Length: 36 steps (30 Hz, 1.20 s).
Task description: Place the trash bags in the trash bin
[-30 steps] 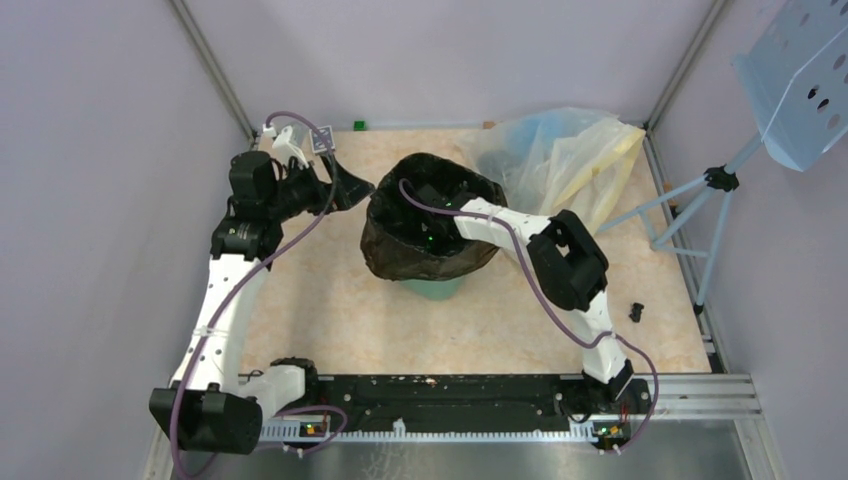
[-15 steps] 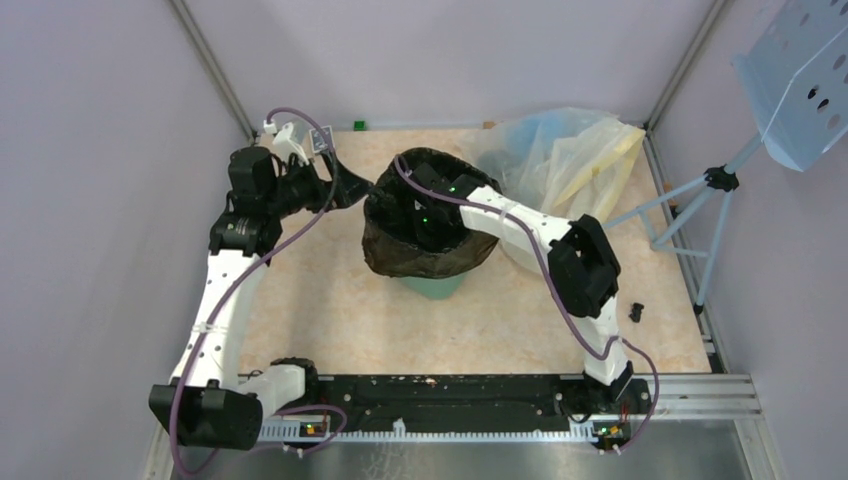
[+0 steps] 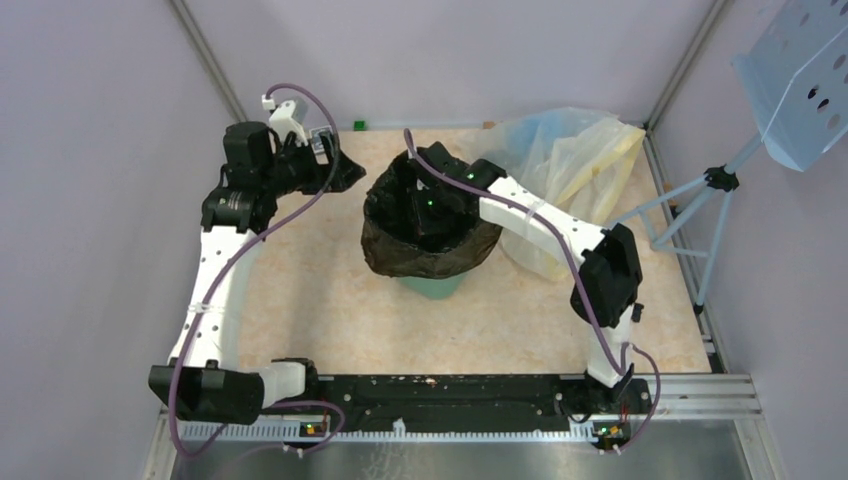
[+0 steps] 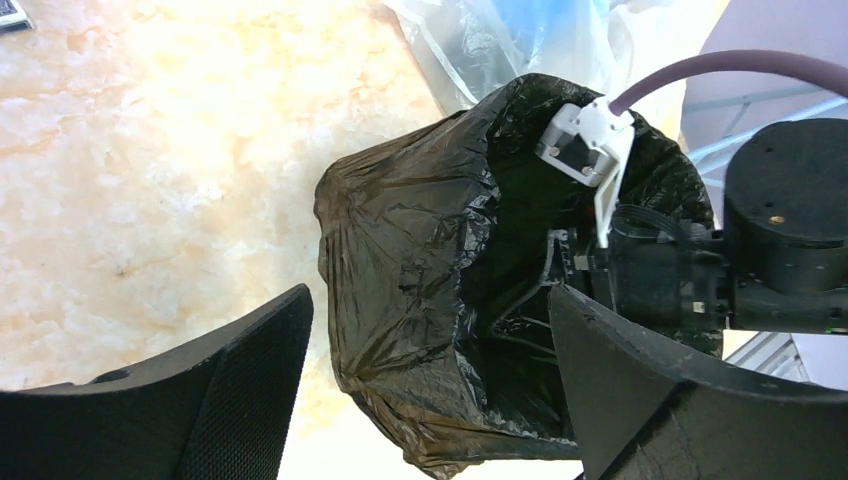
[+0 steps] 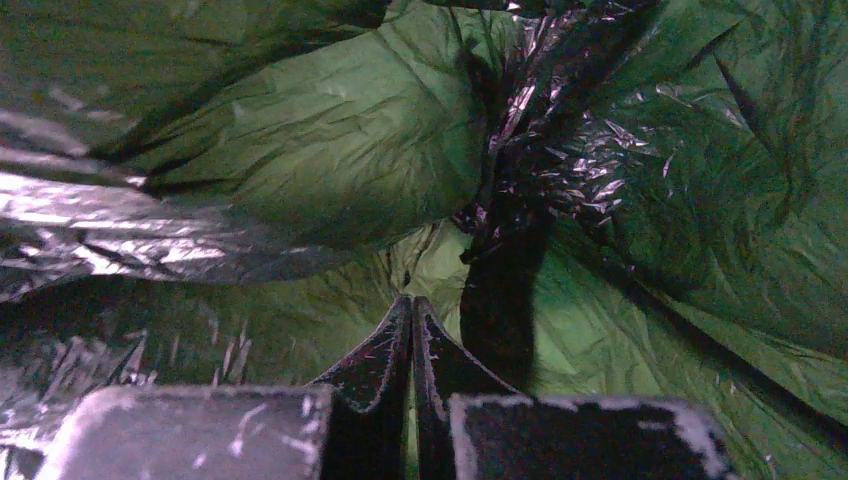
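The black trash bag (image 3: pixel 420 252) is draped over the mint-green trash bin (image 3: pixel 436 288), whose base alone shows below it. The bag's mouth stands open upward. My right gripper (image 3: pixel 424 212) is down inside the bag, its jaws pressed together with nothing seen between them (image 5: pixel 412 300); the bag's crinkled, green-lit lining (image 5: pixel 330 140) surrounds it. My left gripper (image 3: pixel 350 178) is open and empty, a little left of the bin. In the left wrist view the left gripper (image 4: pixel 428 296) frames the bag's outer side (image 4: pixel 400 290) without touching it.
Clear and yellowish translucent bags (image 3: pixel 565 160) lie at the back right, touching the bin's right side. A pale blue perforated panel (image 3: pixel 800 80) on a tripod (image 3: pixel 712 182) stands at the right. A small black piece (image 3: pixel 635 312) lies near the right edge.
My right gripper has risen but is still in the bag. My left gripper has barely moved.
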Motion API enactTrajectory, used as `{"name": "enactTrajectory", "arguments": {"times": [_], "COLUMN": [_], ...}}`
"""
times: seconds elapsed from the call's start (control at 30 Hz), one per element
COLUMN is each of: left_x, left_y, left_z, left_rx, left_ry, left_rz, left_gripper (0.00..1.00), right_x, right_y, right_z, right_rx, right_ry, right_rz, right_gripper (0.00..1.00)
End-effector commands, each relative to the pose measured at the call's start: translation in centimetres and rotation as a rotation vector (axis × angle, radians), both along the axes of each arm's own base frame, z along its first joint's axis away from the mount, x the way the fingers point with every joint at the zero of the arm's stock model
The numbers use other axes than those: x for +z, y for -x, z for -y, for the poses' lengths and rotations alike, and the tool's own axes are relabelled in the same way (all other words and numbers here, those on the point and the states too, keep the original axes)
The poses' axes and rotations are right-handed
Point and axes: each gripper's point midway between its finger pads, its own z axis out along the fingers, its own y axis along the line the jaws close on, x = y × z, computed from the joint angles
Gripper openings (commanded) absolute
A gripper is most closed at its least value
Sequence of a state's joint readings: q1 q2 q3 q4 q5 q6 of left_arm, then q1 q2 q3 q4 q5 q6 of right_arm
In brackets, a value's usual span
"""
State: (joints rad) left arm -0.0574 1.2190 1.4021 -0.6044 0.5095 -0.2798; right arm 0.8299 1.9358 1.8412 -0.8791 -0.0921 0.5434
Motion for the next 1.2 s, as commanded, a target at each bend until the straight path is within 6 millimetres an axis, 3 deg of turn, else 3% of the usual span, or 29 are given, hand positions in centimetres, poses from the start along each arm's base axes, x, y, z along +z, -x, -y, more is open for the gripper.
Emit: {"name": "enactTrajectory", "arguments": {"times": [0.0,0.2,0.43,0.53,0.6,0.63,0.77,0.9,1.0,1.17], "left_x": [0.8,-1.1,-3.0,-4.1,-5.1,-5.5,-6.9,-7.4,-7.6,-7.7], "left_y": [-0.3,-1.0,-1.6,-2.2,-2.6,-2.9,-3.7,-4.0,-4.3,-6.2], "left_z": [0.6,1.4,4.5,5.3,5.2,5.0,4.5,5.1,5.4,3.8], "left_rx": [-0.035,-0.083,-0.112,-0.110,-0.091,-0.072,-0.030,-0.026,-0.028,0.068], "left_ry": [-0.044,-0.090,-0.182,-0.222,-0.270,-0.302,-0.403,-0.476,-0.481,-0.557], "left_rz": [0.037,0.006,-0.034,-0.059,-0.081,-0.090,-0.127,-0.138,-0.144,-0.151], "left_gripper": [0.92,0.91,0.88,0.83,0.78,0.75,0.59,0.52,0.35,0.03], "right_x": [4.3,10.5,15.6,17.5,18.2,18.6,19.4,19.7,19.7,19.2], "right_y": [0.3,1.2,2.5,2.6,2.7,2.7,2.9,2.5,2.1,1.5], "right_z": [0.3,1.8,5.2,7.0,8.2,8.9,11.1,13.0,14.3,16.0], "right_rx": [0.002,0.027,0.026,-0.003,-0.024,-0.037,-0.079,-0.138,-0.196,-0.271], "right_ry": [-0.091,-0.190,-0.300,-0.322,-0.317,-0.313,-0.284,-0.252,-0.221,-0.178], "right_rz": [0.059,0.174,0.268,0.355,0.402,0.427,0.497,0.555,0.589,0.628], "right_gripper": [0.00,0.02,0.09,0.12,0.27,0.29,0.30,0.30,0.30,0.28]}}
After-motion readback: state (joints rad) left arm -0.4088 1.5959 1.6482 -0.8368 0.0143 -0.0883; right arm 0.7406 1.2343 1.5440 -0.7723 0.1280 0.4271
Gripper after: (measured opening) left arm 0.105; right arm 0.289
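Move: The left hand's aim, the black bag's far-left rim over the bin, lies about 4 cm ahead, 6 cm to its right and 9 cm below; the bin's middle is some 15 cm right, 4 cm back and 21 cm down. From the right hand, inside the bag, the bag's right rim is about 14 cm right, 1 cm back and 11 cm up; the clear bag is some 32 cm right, 10 cm ahead and slightly lower. Left hand sinks about 9 cm and pinches the bag's left rim; right rises out, goes right, opening partly. ##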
